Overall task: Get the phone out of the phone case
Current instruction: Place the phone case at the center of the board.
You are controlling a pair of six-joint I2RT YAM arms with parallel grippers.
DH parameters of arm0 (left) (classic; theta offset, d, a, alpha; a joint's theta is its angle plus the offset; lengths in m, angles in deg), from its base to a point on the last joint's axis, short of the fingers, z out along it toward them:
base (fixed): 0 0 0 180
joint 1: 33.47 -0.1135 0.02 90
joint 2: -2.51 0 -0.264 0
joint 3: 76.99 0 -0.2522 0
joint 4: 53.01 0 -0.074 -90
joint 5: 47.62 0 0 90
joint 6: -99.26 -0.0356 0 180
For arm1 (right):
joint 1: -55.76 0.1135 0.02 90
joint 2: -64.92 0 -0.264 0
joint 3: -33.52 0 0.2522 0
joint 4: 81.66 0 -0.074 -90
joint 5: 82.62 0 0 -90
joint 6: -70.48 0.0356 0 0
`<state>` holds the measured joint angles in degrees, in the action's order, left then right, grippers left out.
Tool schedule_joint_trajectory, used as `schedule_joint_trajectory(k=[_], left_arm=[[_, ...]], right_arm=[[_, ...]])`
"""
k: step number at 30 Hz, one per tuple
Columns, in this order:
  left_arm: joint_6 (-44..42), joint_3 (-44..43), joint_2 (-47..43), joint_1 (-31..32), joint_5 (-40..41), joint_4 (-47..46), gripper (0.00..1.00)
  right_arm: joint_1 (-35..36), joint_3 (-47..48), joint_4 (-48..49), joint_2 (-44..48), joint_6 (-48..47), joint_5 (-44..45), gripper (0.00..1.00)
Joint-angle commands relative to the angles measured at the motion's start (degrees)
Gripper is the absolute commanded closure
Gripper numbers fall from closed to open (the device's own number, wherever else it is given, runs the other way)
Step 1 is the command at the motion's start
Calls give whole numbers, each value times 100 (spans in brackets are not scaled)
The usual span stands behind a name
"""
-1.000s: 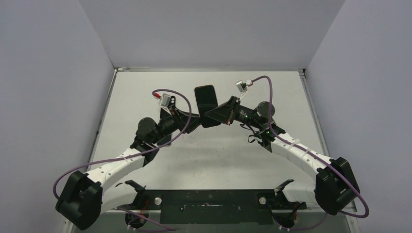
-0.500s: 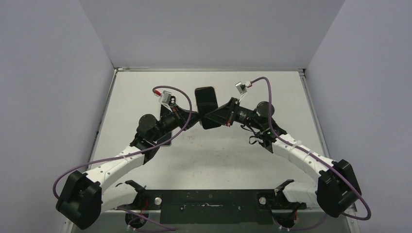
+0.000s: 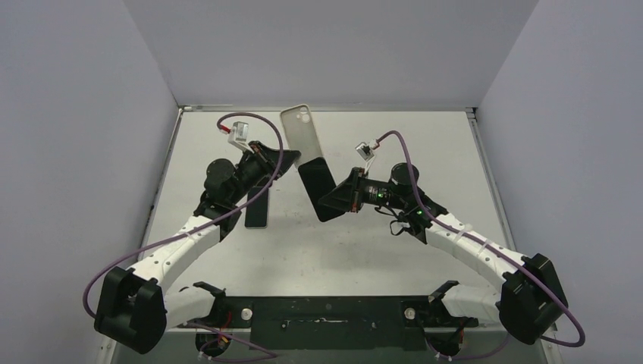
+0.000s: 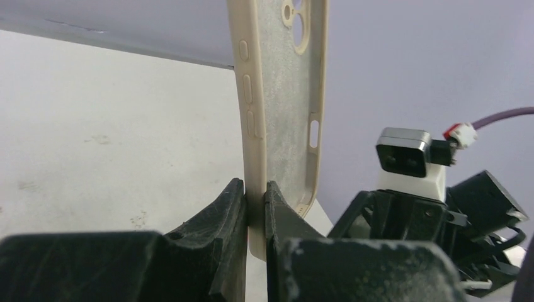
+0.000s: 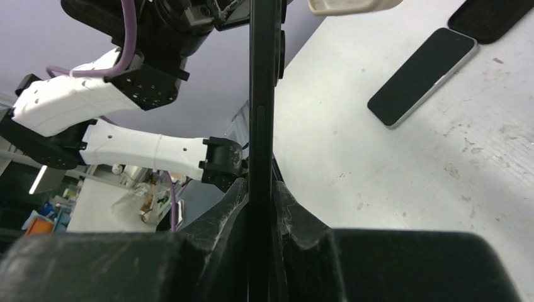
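The beige phone case (image 3: 297,130) is empty and held upright in the air. My left gripper (image 3: 290,161) is shut on its lower side edge. In the left wrist view the case (image 4: 284,94) shows its bare inner face and camera hole, with the gripper (image 4: 255,202) pinching its rim. The black phone (image 3: 318,187) is apart from the case, just below and right of it. My right gripper (image 3: 334,199) is shut on its lower end. In the right wrist view the phone (image 5: 261,94) stands edge-on between the closed fingers of that gripper (image 5: 259,192).
A second phone (image 3: 258,205) lies flat on the white table (image 3: 379,250) under the left arm. It also shows in the right wrist view (image 5: 423,75), next to another flat dark object (image 5: 492,16). Grey walls enclose the table on three sides.
The case and phone were together between both grippers. Now they are apart: my left gripper has moved up and left with the case, and my right gripper has moved down with the phone.
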<state>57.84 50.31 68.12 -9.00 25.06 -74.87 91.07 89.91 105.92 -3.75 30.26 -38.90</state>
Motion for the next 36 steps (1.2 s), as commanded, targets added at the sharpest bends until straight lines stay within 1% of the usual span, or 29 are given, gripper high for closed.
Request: schedule_joint_trajectory(k=[1,5,8,11,15,17,19,23,31,36], left_arm=[[-749,-629,127,-228,63,1081,100],[-1658,-983,488,-335,-127,2225,100],[-2059,-1150,890,-415,-172,2881,100],[-2228,-1305,1323,-516,-199,3328,100],[-2370,-1491,1802,-615,-280,3454,100],[-2418,-1746,2201,-694,-341,3547,100],[-2436,-1985,2585,-783,-405,3866,100],[-2414,-2319,3166,-1000,-443,3955,100],[-2652,-2999,4013,-1188,-412,4343,100],[-2649,-3121,4225,-1229,-233,4513,100]], right_arm=[[-157,67,110,452,-358,238,100],[-416,104,-570,633,-771,609,100],[-509,158,-1007,680,-1114,864,100],[-546,184,-1232,642,-1316,984,100],[-587,142,-1221,568,-1394,998,100],[-599,124,-1214,516,-1409,983,100],[-608,123,-1218,496,-1441,953,100],[-643,106,-1311,528,-1511,958,100],[-699,9,-1370,639,-1517,960,100],[-710,-26,-1396,695,-1510,986,100]])
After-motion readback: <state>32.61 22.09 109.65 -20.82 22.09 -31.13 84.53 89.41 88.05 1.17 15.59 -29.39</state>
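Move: The left gripper holds the pale case by its edge. The bare board it is taken to lies about 13 cm ahead, 3 cm to its left and 30 cm below. On the board, the black case lies some 15 cm ahead and 12 cm left, the black-screened phone 2 cm ahead and 14 cm left. From the right hand, that bare spot is about 25 cm ahead, 13 cm left and 26 cm below. Keep the left gripper shut on the pale case and bring it down about 25 cm, also forward 10 cm and somewhat left, towards the bare board right of the black case, tipping the fingers some 50 degrees downward to lay the case flatter. Meanwhile draw the right hand, still gripping its black phone, right, down and forward, a few centimetres each. ##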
